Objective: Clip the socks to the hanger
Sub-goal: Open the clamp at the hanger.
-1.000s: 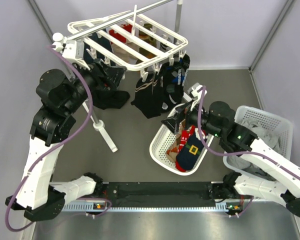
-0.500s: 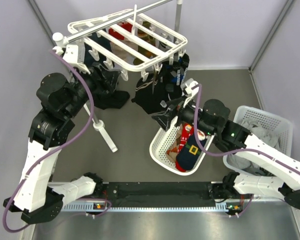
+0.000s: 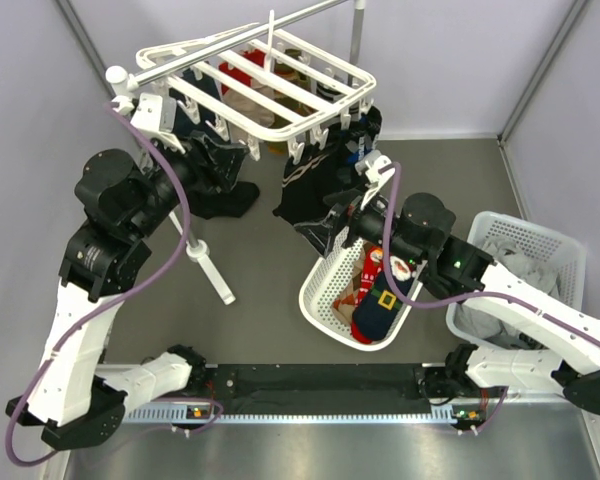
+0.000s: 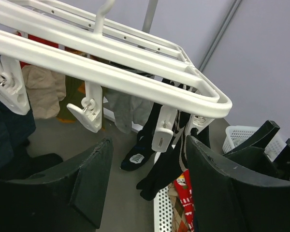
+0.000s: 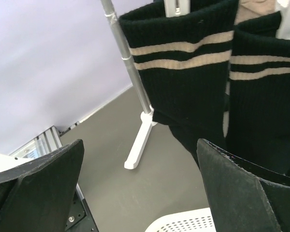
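Observation:
The white hanger [image 3: 280, 122] hangs at the top centre with several dark socks clipped under it. In the left wrist view its bars [image 4: 111, 72] and a clip [image 4: 162, 137] are just above my open, empty left gripper [image 4: 150, 179]. My left gripper [image 3: 220, 165] is under the hanger's left side. My right gripper [image 3: 330, 225] is open and empty beside the hanging black socks with cream stripes [image 5: 193, 77]. A red snowflake sock [image 3: 372, 268] and a navy sock with a yellow buckle [image 3: 385, 300] lie in a white basket [image 3: 320, 290].
A second white basket [image 3: 555, 240] with grey cloth stands at the right. The stand's pole [image 5: 130, 72] and white foot [image 3: 212, 270] are left of the sock basket. Grey walls close in on both sides.
My right gripper has moved up and left from over the basket toward the hanging black socks. My left arm has shifted slightly under the hanger.

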Controlling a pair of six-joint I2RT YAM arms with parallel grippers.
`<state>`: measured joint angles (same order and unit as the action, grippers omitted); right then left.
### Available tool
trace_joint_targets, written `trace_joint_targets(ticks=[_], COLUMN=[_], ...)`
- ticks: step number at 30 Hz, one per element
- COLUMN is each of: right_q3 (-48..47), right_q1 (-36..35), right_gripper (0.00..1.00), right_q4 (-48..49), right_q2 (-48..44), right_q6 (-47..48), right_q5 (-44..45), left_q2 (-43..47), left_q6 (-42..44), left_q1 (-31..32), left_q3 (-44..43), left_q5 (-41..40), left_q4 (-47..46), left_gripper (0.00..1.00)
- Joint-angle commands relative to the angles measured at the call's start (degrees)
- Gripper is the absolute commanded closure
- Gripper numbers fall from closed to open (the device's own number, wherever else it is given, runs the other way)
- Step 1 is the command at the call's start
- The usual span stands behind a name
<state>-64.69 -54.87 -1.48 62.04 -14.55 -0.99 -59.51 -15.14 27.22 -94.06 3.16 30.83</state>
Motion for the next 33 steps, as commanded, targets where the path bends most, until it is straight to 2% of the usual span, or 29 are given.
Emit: trace_joint_targets(ticks=[1,4,7,11,20,25,33], right_q3=[-3.0,-2.9,-3.5,-3.1,-3.7,-5.4,-10.2], right_q1=[-0.9,-0.9,-0.9,-0.9,-1.5,-1.5,-1.6], right_gripper=[0.01,0.01,0.01,0.01,0.01,0.02,0.02], right_q4=[3.9,5.2,5.5,6.8,9.9,14.2,19.8], right_q2=[-1.3,-1.8,-2.0,-2.4,-1.3,1.0,6.1], right_q6=[0.3,0.3,0.4,1.4,2.0,2.5,2.9], right_q5=[-2.3,-3.1,-4.7,-6.5,-9.8,-10.4,-13.4], left_q2=[-1.1,-1.8,-2.5,-2.5,-2.1,-2.4,-1.1], left_q6=[-0.8,-0.8,-1.0,-1.0,-1.3,-1.8,-2.0], left_q1=[0.3,0.5,0.5,0.5,0.6,0.6,0.6], left_q3=[0.0,0.0,-0.3,-0.7,0.2,0.3,1.5], left_q5=[1.2,-0.4,-0.9,-2.3,-5.3,-5.1,-4.4], left_q4=[-3.9,-3.9,-4.0,-4.5,-7.2,-7.4,-6.5], left_gripper=[0.34,0.35,0.40,0.53,0.56,0.70,0.79])
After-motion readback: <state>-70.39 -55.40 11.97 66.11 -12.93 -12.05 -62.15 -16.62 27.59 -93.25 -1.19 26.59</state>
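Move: The near-edge clamp just before the hanger's near corner is level with the left fingertips, about 3 cm ahead and 2 cm to their right. From that hand, the next clamp along the edge is some 6 cm ahead and 4 cm left; the corner clamp is 3 cm ahead, 8 cm right; the black striped sock hangs 4 cm ahead, 8 cm right and 8 cm lower. For the right hand the near-edge clamp is roughly 8 cm ahead, 13 cm left and 12 cm up. The near-edge clamp ends up pinched between the left fingertips: the left hand eases forward about 2.5 cm, dipping 1 cm and coming back up as its half-open fingers close well down on the clamp. Meanwhile the right hand, empty and wide open, climbs some 8 cm towards hanger height, drifting a little left and back, its fingers tipping up and swinging left. ##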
